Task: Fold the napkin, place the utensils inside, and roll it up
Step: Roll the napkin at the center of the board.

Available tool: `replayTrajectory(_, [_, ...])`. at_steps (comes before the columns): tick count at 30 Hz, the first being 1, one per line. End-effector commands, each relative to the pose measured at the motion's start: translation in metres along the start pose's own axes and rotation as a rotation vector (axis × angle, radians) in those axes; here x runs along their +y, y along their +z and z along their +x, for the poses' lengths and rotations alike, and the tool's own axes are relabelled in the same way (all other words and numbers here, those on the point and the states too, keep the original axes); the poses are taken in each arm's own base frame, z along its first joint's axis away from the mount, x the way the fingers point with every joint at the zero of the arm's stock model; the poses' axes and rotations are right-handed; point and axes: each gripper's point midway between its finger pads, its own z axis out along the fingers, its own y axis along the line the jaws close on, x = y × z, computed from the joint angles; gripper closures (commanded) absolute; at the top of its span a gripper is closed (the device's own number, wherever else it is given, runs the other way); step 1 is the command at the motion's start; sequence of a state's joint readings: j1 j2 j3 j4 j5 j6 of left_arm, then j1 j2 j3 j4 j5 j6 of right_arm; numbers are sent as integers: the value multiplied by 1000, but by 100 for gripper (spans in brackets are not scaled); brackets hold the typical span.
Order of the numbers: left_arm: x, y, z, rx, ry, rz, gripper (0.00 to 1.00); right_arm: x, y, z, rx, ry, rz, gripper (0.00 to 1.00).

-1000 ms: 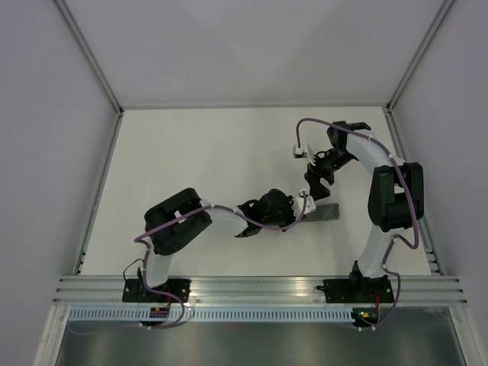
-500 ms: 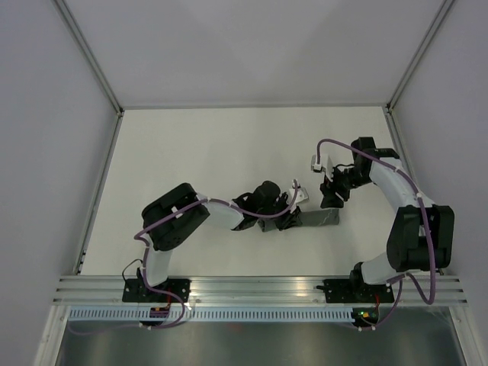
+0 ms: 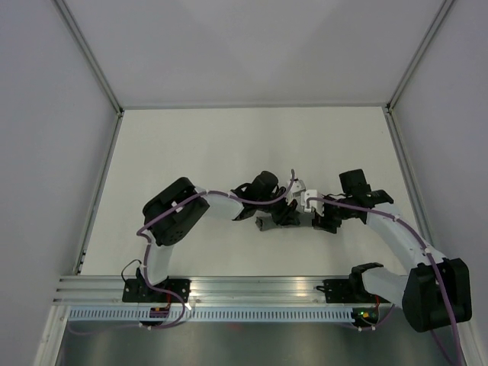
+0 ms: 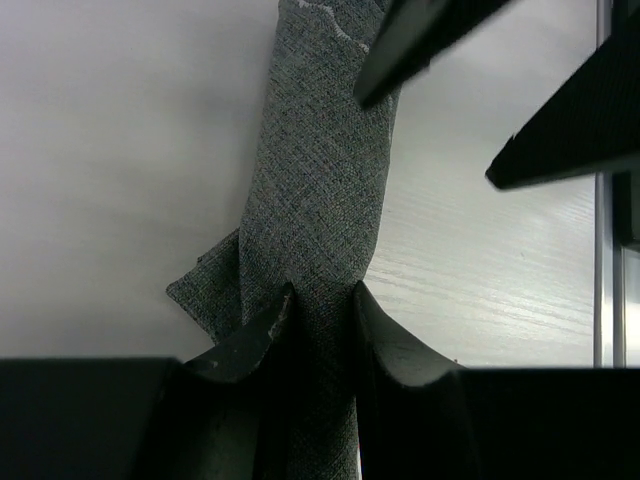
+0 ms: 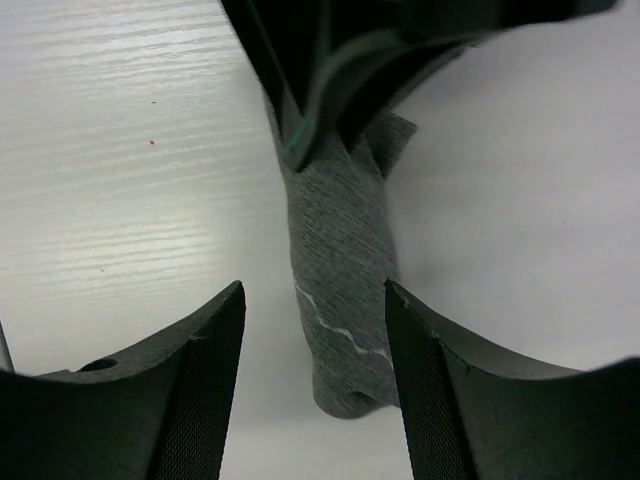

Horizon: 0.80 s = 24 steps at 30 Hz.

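Note:
The dark grey napkin lies rolled into a narrow tube on the white table, between my two grippers. My left gripper is shut on the roll; in the left wrist view both fingers pinch the napkin near its loose corner end. My right gripper is open at the roll's right end. In the right wrist view its fingers stand either side of the napkin without touching it. A light hem line shows on that end. The fork is hidden.
The white table is bounded by grey walls with metal corner posts. An aluminium rail runs along the near edge, where both arm bases are mounted. The right arm's elbow hangs over the rail at the near right.
My right arm has swung from the far right toward the near side, bringing its open gripper to the roll's right end. My left gripper and the roll have barely moved.

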<state>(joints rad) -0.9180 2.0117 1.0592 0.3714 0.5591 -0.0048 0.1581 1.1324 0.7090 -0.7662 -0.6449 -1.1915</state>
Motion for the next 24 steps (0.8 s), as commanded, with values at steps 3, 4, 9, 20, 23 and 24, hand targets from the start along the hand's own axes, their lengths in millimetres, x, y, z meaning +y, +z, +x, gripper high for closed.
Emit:
replayTrajectory(3, [-12,-13,112,342,-285,32,95,-10,18,-8,-14,-129,102,36])
replayTrajectory(4, [-11,-13,112,346,-294,36,95,-13,20,-11,-19,-146,117,34])
replayTrajectory(9, [-10,-13,118,364,-345,70,95,-8,36,-5,22,-190,126,32])
replayTrajectory(20, [-8,-13,123,412,-421,111,95,-6,65,-4,80,-279,145,32])
replayTrajectory(23, [-7,-14,123,418,-437,120,95,-3,74,-1,103,-290,129,32])
replayTrajectory(24, [-4,-15,121,413,-439,119,95,-4,78,2,115,-288,124,33])
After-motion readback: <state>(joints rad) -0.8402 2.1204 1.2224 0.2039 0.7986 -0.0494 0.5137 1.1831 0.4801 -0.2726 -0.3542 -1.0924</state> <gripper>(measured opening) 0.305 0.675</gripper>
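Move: The left hand already grips the rolled napkin about mid-length, the held part right between its pads; the napkin's left end lies about 11 cm to its left and 1 cm back. From the open right hand, the napkin's right stretch lies some 5 cm left, 1 cm ahead and 6 cm below, with the left gripper about 10 cm left, 1 cm ahead and 5 cm lower. That right stretch is some 6 cm right of the left hand. Down and to the left, about 5 cm each way, the right hand comes in over the napkin's right stretch, its fingers staying open and ending astride the roll close to the left gripper, while its wrist tilts its top back. The left hand stays in place, keeps its pinch and goes on rolling its wrist top-forward, some 15 degrees about the napkin's length. ##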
